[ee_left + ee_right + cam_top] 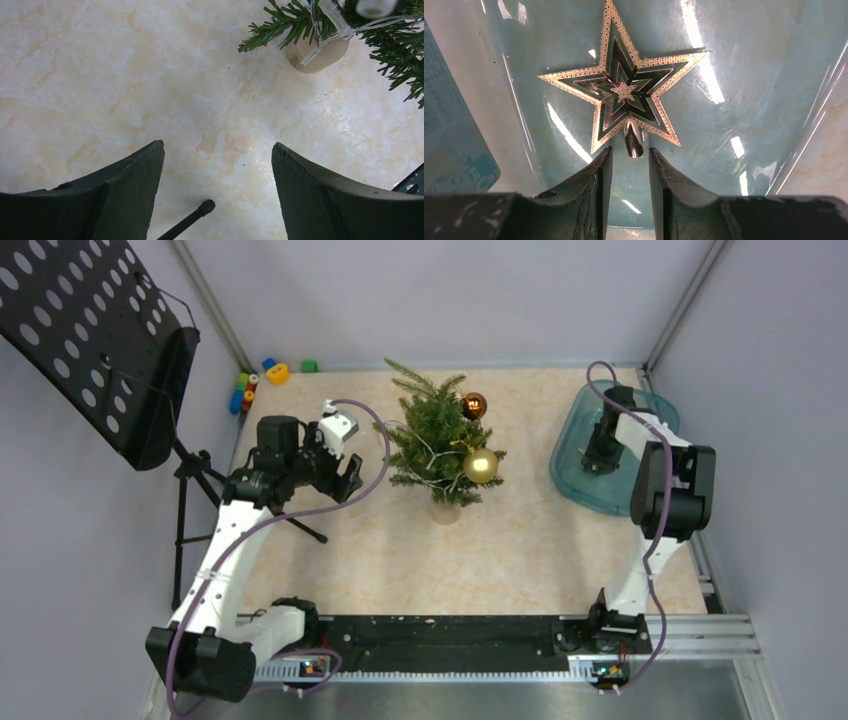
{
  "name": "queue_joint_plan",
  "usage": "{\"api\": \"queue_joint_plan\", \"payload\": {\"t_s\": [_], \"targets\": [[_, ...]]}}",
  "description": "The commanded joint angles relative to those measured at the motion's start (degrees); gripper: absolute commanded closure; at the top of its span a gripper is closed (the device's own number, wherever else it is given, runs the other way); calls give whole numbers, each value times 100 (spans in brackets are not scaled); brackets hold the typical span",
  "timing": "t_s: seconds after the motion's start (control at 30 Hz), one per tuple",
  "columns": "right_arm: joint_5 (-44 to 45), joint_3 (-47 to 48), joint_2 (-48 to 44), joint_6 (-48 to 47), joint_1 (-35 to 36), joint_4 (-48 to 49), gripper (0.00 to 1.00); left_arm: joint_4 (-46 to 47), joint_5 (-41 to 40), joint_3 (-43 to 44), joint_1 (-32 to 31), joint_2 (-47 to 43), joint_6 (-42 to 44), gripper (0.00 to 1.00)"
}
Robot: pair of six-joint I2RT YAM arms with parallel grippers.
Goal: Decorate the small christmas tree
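The small christmas tree point(436, 435) stands mid-table on its pale wooden base point(325, 56). It carries a gold ball point(481, 466), a dark red ball point(474, 405) and a clear light string point(332, 15). My left gripper point(345, 475) hovers left of the tree, wide open and empty point(218, 145). My right gripper point(600, 462) reaches down into a teal tray point(572, 485). There a gold star topper point(624, 92) lies flat. Its metal stem point(633, 140) points at my right gripper point(630, 150), whose narrowly parted jaws sit either side of the stem's end without touching it.
A black perforated music stand point(110, 340) rises at the far left, and one tripod leg point(187, 222) reaches onto the table under my left gripper. Small coloured toys point(265, 372) lie in the back left corner. Metal frame posts line the back wall.
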Motion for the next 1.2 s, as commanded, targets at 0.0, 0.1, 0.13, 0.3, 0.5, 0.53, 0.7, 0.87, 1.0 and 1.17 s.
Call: {"api": "queue_joint_plan", "payload": {"t_s": [0.0,0.1,0.13,0.3,0.5,0.53,0.7,0.87,1.0,1.17], "targets": [[130,276,154,52,50,-8,68,232,23,-14,-6,-4,56,17],[213,274,188,-111,50,-14,68,211,14,-13,-6,-17,60,17],[201,296,203,-183,50,-18,68,214,7,-19,-13,-17,59,17],[-35,408,238,-563,42,1,73,224,5,-22,-11,-11,57,17],[-202,419,322,-691,-34,30,80,216,-4,-15,-14,-13,66,17],[-233,398,326,-729,-46,72,82,211,0,-10,-9,-17,59,17],[-192,178,267,-927,-46,204,98,180,25,5,-10,-28,69,17],[-159,2,24,-1000,-47,369,100,180,30,5,-6,-24,68,17],[-206,-173,-422,-1025,-48,608,100,179,9,14,-6,-30,70,17],[-301,-472,-952,-1074,-39,865,100,197,-4,12,-8,-17,62,17]]}}
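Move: Just ahead of the right fingertips lies the gold star, its middle about 4 cm forward, level sideways and some 1 cm lower; its short stem points back between the half-open fingers. The teal tray holding it has its middle roughly 4 cm ahead and 4 cm to the right. The tree stands about 30 cm left and 8 cm back, its middle some 13 cm higher. From the left hand, the star is about 15 cm ahead, 49 cm right and 20 cm below. Easing forward about 1 cm low over the tray, the right hand brings its fingers around the star's stem, turning some 10 degrees counter-clockwise to line up with it. The fingers shut nearly fully and pinch the stem, then the hand keeps hold, rises about 1 cm and draws back nearly as far. ##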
